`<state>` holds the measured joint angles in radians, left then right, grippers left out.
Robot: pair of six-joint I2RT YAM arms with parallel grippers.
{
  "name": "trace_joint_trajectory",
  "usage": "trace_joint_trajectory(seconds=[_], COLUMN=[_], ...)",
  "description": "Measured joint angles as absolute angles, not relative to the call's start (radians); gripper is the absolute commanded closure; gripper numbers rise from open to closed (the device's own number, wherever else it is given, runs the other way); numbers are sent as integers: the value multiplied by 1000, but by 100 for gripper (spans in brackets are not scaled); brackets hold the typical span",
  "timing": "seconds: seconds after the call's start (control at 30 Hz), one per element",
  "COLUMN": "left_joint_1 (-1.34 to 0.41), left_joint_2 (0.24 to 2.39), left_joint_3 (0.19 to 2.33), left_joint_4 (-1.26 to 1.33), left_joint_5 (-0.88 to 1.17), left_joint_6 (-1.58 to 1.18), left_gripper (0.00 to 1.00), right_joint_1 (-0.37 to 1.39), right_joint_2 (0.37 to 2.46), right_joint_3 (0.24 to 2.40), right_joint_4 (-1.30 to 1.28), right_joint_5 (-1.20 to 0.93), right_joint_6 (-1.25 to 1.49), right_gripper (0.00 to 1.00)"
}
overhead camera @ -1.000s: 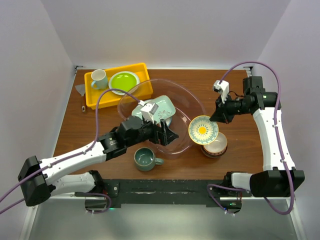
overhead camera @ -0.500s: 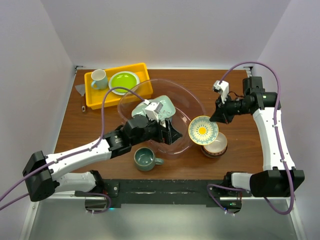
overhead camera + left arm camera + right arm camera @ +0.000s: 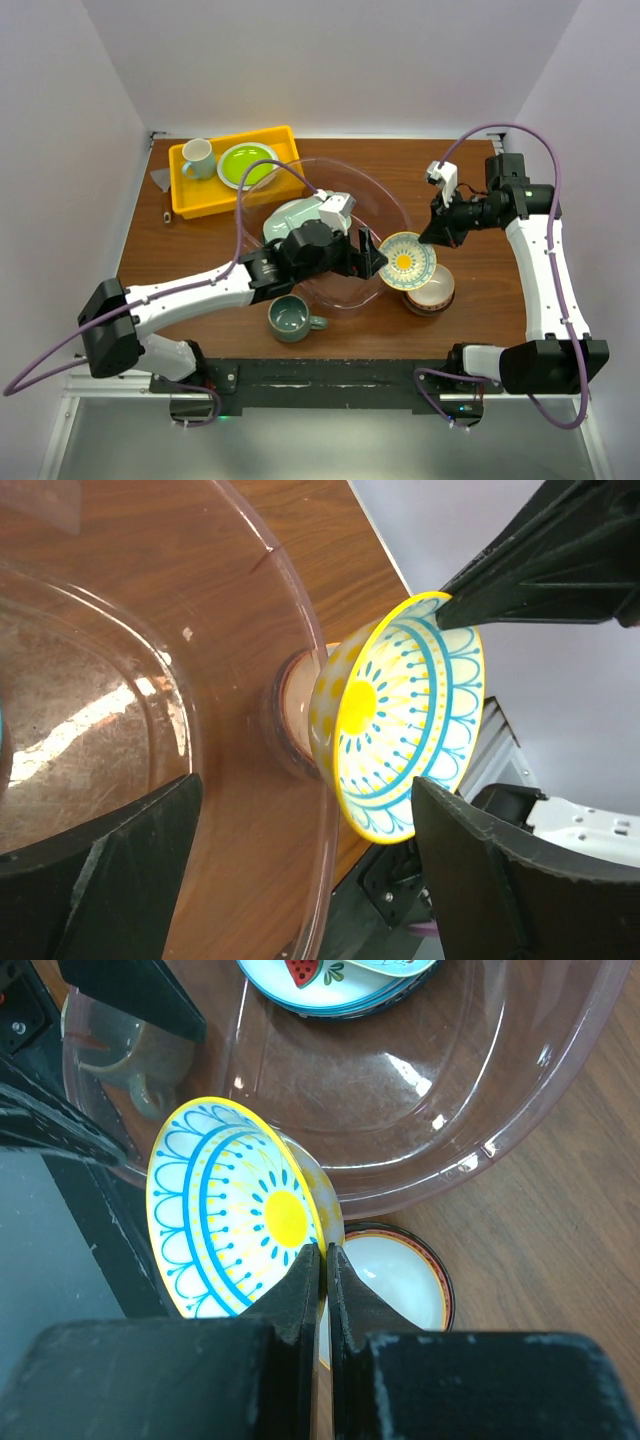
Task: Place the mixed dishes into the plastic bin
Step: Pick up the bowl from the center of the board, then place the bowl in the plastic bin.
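Observation:
My right gripper point(image 3: 432, 238) is shut on the rim of the patterned yellow-inside bowl point(image 3: 405, 260), holding it tilted beside the plastic bin's point(image 3: 390, 200) right wall; the pinch shows plainly in the right wrist view point(image 3: 324, 1252). The bowl point(image 3: 405, 715) hangs just ahead of my open left gripper point(image 3: 300, 880), near its right finger, not gripped. That gripper point(image 3: 372, 256) reaches over the bin. A reddish-brown bowl point(image 3: 435, 293) sits under the held one. Inside the bin lie fruit-marked plates point(image 3: 330, 980) and a pale-green tray point(image 3: 283, 213). The grey-green mug point(image 3: 290, 318) stands in front of the bin.
A yellow tray point(image 3: 190, 195) at the back left carries a lime-green plate point(image 3: 247, 163) and a pale mug point(image 3: 198, 158). The left arm lies across the bin's front half. Walls close in the table on three sides.
My left arm has swung right across the bin, bringing its open fingers up to the patterned bowl. The right arm and bowl have stayed still.

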<state>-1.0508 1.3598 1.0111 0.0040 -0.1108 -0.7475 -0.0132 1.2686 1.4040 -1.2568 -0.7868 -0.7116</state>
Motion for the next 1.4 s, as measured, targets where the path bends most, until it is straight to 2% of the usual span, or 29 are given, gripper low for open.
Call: trace_joint_trajectory(seconds=[0.1, 0.13, 0.2, 0.23, 0.33, 0.47, 0.57, 0.6, 0.63, 0.67, 0.77, 0.87, 1.07, 1.4], left_joint_1=[-1074, -1081, -1095, -1101, -1111, -1123, -1127, -1128, -1129, -1129, -1126, -1111, -1048, -902], left_joint_2=[1407, 1423, 1459, 1480, 1539, 1559, 1552, 1544, 1532, 1515, 1432, 1337, 1207, 1093], left_joint_3=[1071, 1090, 1135, 1163, 1241, 1289, 1290, 1287, 1280, 1271, 1230, 1208, 1168, 1078], left_joint_4=[-36, -52, -93, -121, -189, -229, -231, -233, -232, -230, -236, -233, -242, -264], left_joint_5=[-146, -160, -189, -210, -252, -297, -310, -313, -315, -315, -327, -326, -312, -263], left_joint_6=[-744, -742, -739, -735, -721, -709, -691, -686, -679, -668, -645, -628, -607, -587], left_gripper=[27, 40, 57, 76, 100, 100, 100, 100, 100, 100, 100, 100, 100, 100], right_joint_1=[-13, -13, -13, -13, -12, -14, -13, -13, -13, -12, -10, -10, -2, -27], right_joint_2=[1269, 1269, 1269, 1269, 1269, 1259, 1252, 1251, 1251, 1250, 1250, 1250, 1229, 1157], right_joint_3=[1404, 1404, 1404, 1404, 1404, 1404, 1404, 1405, 1409, 1416, 1463, 1520, 1557, 1501], right_joint_4=[-1257, -1257, -1257, -1257, -1256, -1256, -1256, -1260, -1265, -1275, -1307, -1323, -1333, -1266], right_joint_5=[-790, -790, -791, -794, -803, -805, -807, -815, -830, -843, -876, -919, -988, -955], right_joint_6=[-712, -712, -712, -712, -710, -709, -716, -717, -720, -724, -747, -771, -779, -714], right_gripper=[100, 100, 100, 100, 100, 100, 87, 72, 63, 46, 24, 13, 5, 2])
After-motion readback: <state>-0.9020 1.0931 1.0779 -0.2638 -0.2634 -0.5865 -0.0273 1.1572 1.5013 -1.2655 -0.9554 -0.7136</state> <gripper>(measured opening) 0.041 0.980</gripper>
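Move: The patterned bowl in the right fingers lies some 7 cm to the left hand's right, 1 cm back and 2 cm below. From the right hand, its middle is about 4 cm left, 4 cm back and 3 cm below. From the left hand, the bowl stack is roughly 13 cm right and 6 cm back, the plates with the divided dish 15 cm left and 5 cm ahead, and the green mug 17 cm left and 13 cm back, all some 15 cm lower. The left fingers pinch the near-left rim of the bowl after easing about 3 cm right and slightly down, while the right hand keeps its hold. The right fingers then open and come free, that hand rising about 7 cm; the left carries the bowl up and some 13 cm left over the bin, its wrist turning about 15 degrees counter-clockwise. ##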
